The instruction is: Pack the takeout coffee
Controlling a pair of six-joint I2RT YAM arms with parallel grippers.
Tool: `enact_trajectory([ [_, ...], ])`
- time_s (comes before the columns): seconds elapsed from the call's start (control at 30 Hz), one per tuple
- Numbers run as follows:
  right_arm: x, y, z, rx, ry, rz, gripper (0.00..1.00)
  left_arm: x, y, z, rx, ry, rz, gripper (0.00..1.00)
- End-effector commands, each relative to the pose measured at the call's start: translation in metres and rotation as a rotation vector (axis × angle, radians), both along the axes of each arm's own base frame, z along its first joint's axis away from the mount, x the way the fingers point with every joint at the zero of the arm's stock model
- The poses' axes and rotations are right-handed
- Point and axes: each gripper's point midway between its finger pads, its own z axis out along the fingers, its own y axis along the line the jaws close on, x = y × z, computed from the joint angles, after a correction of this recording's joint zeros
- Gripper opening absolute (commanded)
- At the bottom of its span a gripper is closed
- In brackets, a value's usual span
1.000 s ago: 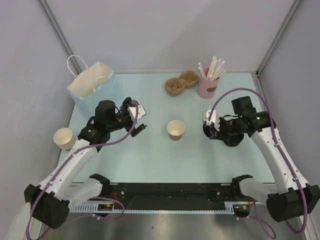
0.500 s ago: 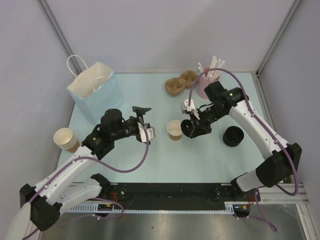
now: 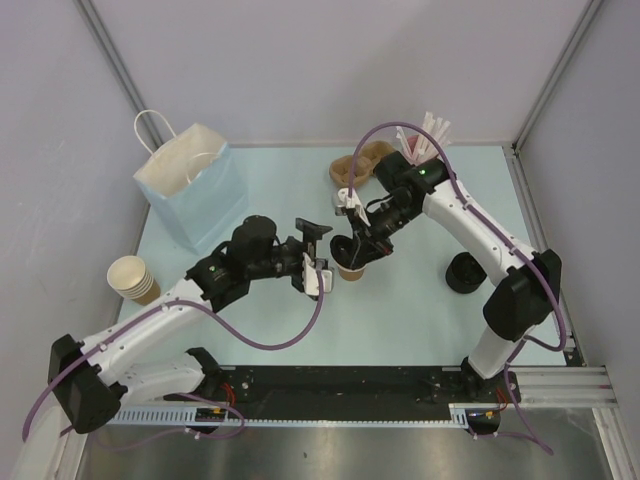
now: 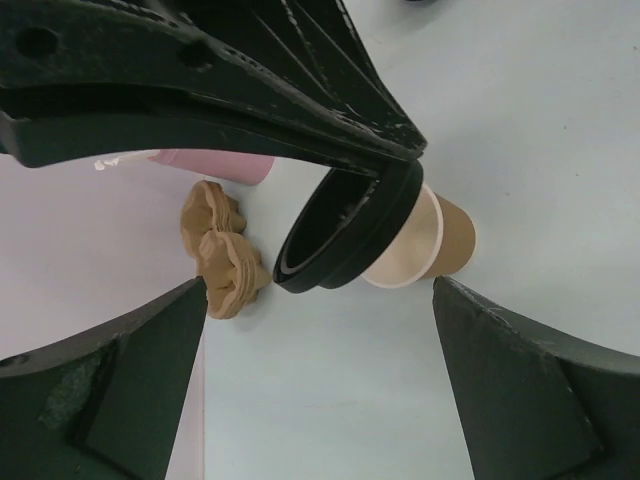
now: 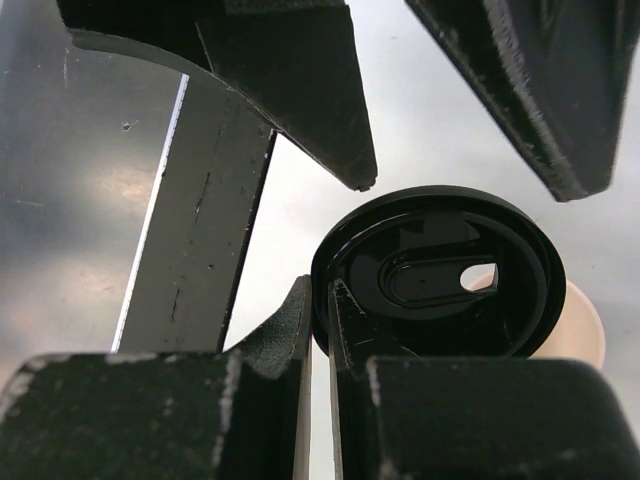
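Observation:
The small tan-brown paper cup (image 3: 351, 270) stands lidless at the table's middle; it also shows in the left wrist view (image 4: 442, 243) and its cream rim shows in the right wrist view (image 5: 586, 327). My right gripper (image 3: 352, 247) (image 5: 322, 292) is shut on the rim of a round black lid (image 5: 438, 274) and holds it tilted right over the cup's mouth. The lid (image 4: 345, 236) overlaps the cup's rim. My left gripper (image 3: 321, 255) (image 4: 320, 400) is open and empty, just left of the cup, with its jaws spread towards it.
A light-blue paper bag (image 3: 190, 185) stands at the back left. A stack of lidless tan cups (image 3: 130, 278) sits at the left edge. A tan cup carrier (image 3: 352, 168) (image 4: 220, 250) and a pink cup of straws (image 3: 425, 140) are at the back. A stack of black lids (image 3: 465, 272) sits at the right.
My right arm has carried a black lid left from the lid stack to over the cup. My left gripper has moved right, up to the cup's left side.

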Motion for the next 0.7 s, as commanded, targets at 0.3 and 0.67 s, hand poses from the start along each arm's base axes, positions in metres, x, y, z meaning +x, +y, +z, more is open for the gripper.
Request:
enact_trajectory([
  [0.3, -0.03, -0.009, 0.011, -0.06, 0.142, 0.015, 0.0, -0.013, -0.019, 0.013, 0.005, -0.016, -0.078, 0.89],
  [0.67, -0.029, -0.008, 0.007, -0.068, 0.15, 0.019, 0.0, -0.016, -0.035, 0.006, 0.046, -0.023, -0.072, 0.75],
])
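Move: The black lid, pinched by its near edge in the right fingers, is about 4 cm to the right of the open left hand, level with it front to back and roughly 1 cm lower. From the right hand, the lid's middle is some 2 cm ahead and 2 cm left, about level in height. The paper cup stands nearly under the lid, 6 cm right of the left hand and 9 cm below it. The right fingers keep their pinch on the lid's rim, the arm holding nearly still, while the left hand eases in to meet the lid. The left hand goes about 2.5 cm right and 2 cm back, ending 1 cm lower, its open fingers starting to close by roughly a fifth. One left finger comes over the lid's face; contact can't be made out. ##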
